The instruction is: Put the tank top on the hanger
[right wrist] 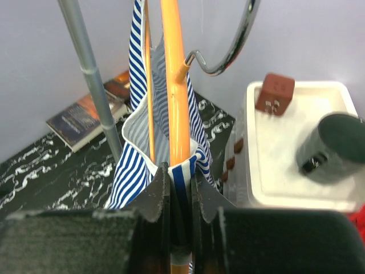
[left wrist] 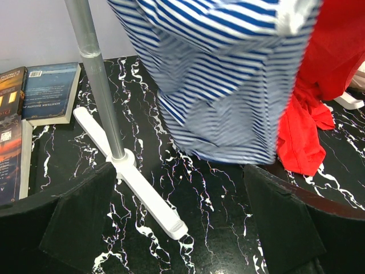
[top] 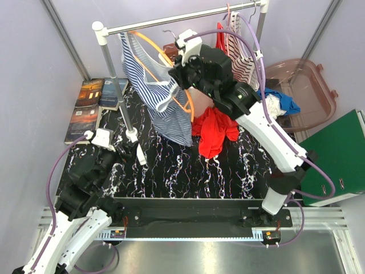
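The navy-and-white striped tank top point(top: 154, 85) hangs in the air on the orange hanger point(top: 149, 41), just below the rack's rail. My right gripper point(top: 178, 71) is shut on the hanger's side. In the right wrist view the orange hanger point(right wrist: 174, 85) runs up from between the jaws of my right gripper point(right wrist: 179, 177), with a fold of the tank top point(right wrist: 132, 171) pinched alongside it. The metal hook point(right wrist: 228, 51) hangs free. My left gripper point(left wrist: 182, 228) is open and empty, well above the table in front of the tank top's point(left wrist: 228, 74) hem.
A white clothes rack point(top: 171, 20) stands on the marble table, its pole point(left wrist: 100, 85) and foot point(left wrist: 142, 194) near my left gripper. A dark-red striped top point(top: 242, 57) hangs at the rail's right end. A red garment point(top: 214, 131) lies behind, books point(top: 91, 105) left, a green folder point(top: 336, 154) right.
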{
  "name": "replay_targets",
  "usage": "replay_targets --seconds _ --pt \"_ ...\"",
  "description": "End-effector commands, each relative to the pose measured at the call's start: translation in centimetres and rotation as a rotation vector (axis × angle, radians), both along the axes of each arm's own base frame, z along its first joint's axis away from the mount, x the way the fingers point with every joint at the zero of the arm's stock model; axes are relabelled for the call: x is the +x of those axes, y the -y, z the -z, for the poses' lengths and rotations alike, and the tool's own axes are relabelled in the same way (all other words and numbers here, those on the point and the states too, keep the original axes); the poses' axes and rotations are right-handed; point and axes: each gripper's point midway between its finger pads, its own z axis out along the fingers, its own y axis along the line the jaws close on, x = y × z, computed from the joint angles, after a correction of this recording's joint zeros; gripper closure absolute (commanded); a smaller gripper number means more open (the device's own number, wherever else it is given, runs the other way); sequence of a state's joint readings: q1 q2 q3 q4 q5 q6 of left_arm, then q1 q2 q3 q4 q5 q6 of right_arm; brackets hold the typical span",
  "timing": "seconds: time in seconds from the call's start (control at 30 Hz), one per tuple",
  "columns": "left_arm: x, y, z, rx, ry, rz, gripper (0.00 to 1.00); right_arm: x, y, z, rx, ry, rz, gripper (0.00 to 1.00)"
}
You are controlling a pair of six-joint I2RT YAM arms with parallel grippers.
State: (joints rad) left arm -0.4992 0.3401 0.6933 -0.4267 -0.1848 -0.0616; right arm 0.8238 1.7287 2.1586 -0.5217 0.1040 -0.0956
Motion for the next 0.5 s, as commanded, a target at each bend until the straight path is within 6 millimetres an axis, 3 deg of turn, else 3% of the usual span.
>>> replay_targets --seconds 0.0,0.07,0.1,0.17,0.2,0.23,0.47 --pt "0.0 -0.1 -1.3 -0.027 0.034 -0.006 0.01 0.4 -1.2 -5.9 0.097 0.122 -0.067 1.0" --pt "0.0 -0.1 -1.3 -0.026 0.033 -0.005 0.01 1.5 -2.9 -3.9 0.058 0.084 -0.088 1.0" --pt "0.0 -0.1 -1.3 -0.025 0.033 -0.005 0.01 1.4 -2.7 -5.6 0.086 0.113 -0.086 1.0" --pt "0.0 -0.1 -1.3 -0.026 0.033 -0.003 0.01 2.1 -4.2 -4.1 0.067 0.09 -0.111 1.0" --pt "0.0 0.0 -1.3 -0.024 0.032 -0.002 0.01 2.1 -4.2 -4.9 0.083 0.107 -0.112 1.0" --pt "0.0 0.0 -1.3 -0.025 0.033 -0.002 0.01 2.7 -4.7 -4.1 0.075 0.1 -0.112 1.0" --pt "0.0 0.1 -1.1 -0.021 0.026 0.006 0.01 3.9 -5.4 -4.5 0.091 0.143 -0.101 1.0"
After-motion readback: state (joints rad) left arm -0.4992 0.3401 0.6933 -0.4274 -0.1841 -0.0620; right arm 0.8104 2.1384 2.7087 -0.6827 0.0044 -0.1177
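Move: My right hand still grips the orange hanger with the striped tank top on it. The bare stretch of rod for its hook lies about 12 cm ahead, 10 cm to my left and 10 cm above that hand. The rack's left post stands roughly 28 cm left and 9 cm ahead; the brown box is some 25 cm ahead and 3 cm left, well below. From my idle left hand, that stretch is about 27 cm ahead, 10 cm right and 28 cm up. With my right fingers kept shut on the loaded hanger, I carry it about 6 cm left and 4 to 5 cm forward, bringing the hook towards the rod's free stretch near the left post. I lift only a centimetre or so at first, then tip over into a descent of about 3 cm, turning the wrist some 5 degrees counter-clockwise. ##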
